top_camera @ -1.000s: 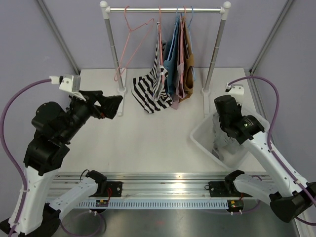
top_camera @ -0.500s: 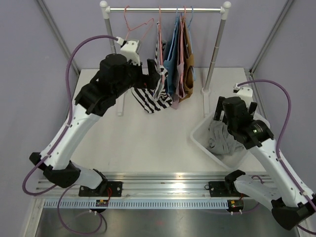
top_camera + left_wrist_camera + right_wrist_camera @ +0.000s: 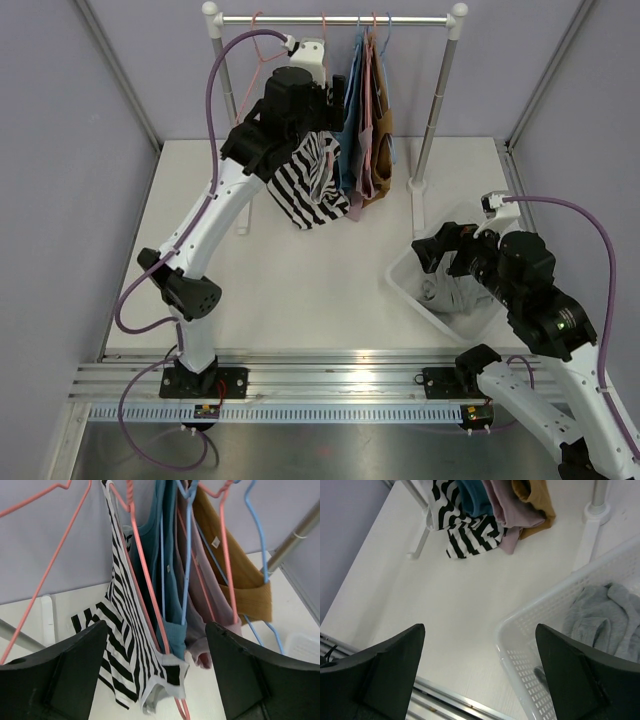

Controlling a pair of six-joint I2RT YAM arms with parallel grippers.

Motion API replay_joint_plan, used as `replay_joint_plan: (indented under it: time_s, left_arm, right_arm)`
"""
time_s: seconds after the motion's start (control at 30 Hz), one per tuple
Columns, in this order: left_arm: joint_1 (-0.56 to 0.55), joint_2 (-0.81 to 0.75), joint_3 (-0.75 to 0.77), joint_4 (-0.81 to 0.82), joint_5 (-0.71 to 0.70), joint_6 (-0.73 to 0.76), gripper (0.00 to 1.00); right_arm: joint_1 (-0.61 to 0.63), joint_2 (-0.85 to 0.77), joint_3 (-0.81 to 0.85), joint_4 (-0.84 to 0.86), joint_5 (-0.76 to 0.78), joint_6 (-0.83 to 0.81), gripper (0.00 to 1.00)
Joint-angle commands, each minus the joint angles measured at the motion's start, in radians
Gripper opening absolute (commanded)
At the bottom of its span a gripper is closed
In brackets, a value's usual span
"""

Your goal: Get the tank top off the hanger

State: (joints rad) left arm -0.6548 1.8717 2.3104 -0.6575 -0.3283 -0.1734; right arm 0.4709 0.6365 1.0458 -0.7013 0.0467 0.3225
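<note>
The black-and-white striped tank top hangs on a pink hanger at the left end of a row of tops on the rail. My left gripper is raised to the rack and open. In the left wrist view the left gripper has the striped top's lower hem and the hanger's wire between its wide-apart fingers, touching neither. My right gripper is open and holds nothing, above the near left corner of the basket. The right wrist view shows the right gripper over bare table and the striped top far off.
Blue, mauve and mustard tops hang right of the striped one. An empty pink hanger hangs at the rail's left. A white perforated basket at the right holds a grey garment. The rack's post stands behind the basket.
My left arm swung from the table's left side up to the rack. My right gripper opened and lifted out of the basket, leaving the grey garment inside.
</note>
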Motion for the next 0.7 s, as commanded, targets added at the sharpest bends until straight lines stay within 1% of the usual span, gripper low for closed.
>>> replay_joint_plan:
  time_s: [0.0, 0.03, 0.07, 0.23, 0.27, 0.3, 0.37, 0.5, 0.6, 0.63, 0.67]
  left_arm:
    - [0.032, 0.043, 0.041, 0.134, -0.051, 0.014, 0.79]
    - [0.040, 0.052, 0.041, 0.150, -0.048, 0.011, 0.72]
    - [0.040, 0.064, 0.043, 0.160, -0.048, 0.012, 0.69]
    - [0.055, 0.145, 0.104, 0.194, -0.044, 0.041, 0.62]
    - [0.057, 0.155, 0.118, 0.190, -0.048, 0.052, 0.59]
    - [0.057, 0.164, 0.125, 0.188, -0.049, 0.057, 0.53]
    - [0.057, 0.170, 0.130, 0.199, -0.052, 0.077, 0.52]
    - [0.073, 0.184, 0.132, 0.199, -0.038, 0.075, 0.45]
    - [0.083, 0.205, 0.139, 0.185, -0.026, 0.072, 0.45]
    - [0.083, 0.208, 0.141, 0.182, -0.026, 0.072, 0.38]
    - [0.086, 0.211, 0.141, 0.180, -0.022, 0.071, 0.34]
  right_arm:
    - [-0.003, -0.029, -0.035, 0.064, -0.119, 0.030, 0.99]
    - [-0.003, -0.038, -0.056, 0.072, -0.129, 0.038, 0.99]
    - [-0.003, -0.038, -0.061, 0.077, -0.137, 0.043, 0.98]
    - [-0.003, -0.038, -0.067, 0.072, -0.165, 0.044, 0.97]
    - [-0.003, -0.044, -0.069, 0.072, -0.166, 0.043, 0.97]
    - [-0.003, -0.047, -0.070, 0.077, -0.168, 0.043, 0.97]
    - [-0.003, -0.052, -0.076, 0.082, -0.168, 0.041, 0.97]
    - [-0.003, -0.052, -0.075, 0.083, -0.168, 0.032, 0.97]
    - [-0.002, -0.051, -0.072, 0.083, -0.168, 0.030, 0.97]
    - [-0.003, -0.051, -0.072, 0.082, -0.166, 0.029, 0.97]
    - [-0.003, -0.052, -0.072, 0.082, -0.165, 0.029, 0.97]
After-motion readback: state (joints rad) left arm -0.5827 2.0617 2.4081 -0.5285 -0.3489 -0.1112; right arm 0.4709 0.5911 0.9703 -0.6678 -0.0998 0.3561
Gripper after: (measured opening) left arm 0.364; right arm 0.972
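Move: The striped tank top's pink hanger is some 8 cm straight ahead of the open left hand and 4 cm below it. Beside it the blue tank top's hanger lies about 8 cm ahead and 5 cm right of the hand, and the empty pink hanger about 7 cm ahead and 11 cm left, both at much the same height. From the right hand, the striped top's hanger is roughly 30 cm ahead, 18 cm left and 8 cm higher. The left hand reaches forward about 7 cm and sinks 3 to 4 cm on the way, slowing as it slips between the empty hanger and the blue one, fingers pointing mostly forward, until its fingertips straddle the pink hanger that carries the striped tank top. The fingers close steadily from nearly wide open to about a third around the hanger, while the right hand, over the bin, eases some 3 cm back, left and down with its fingers wide open, then holds still. ##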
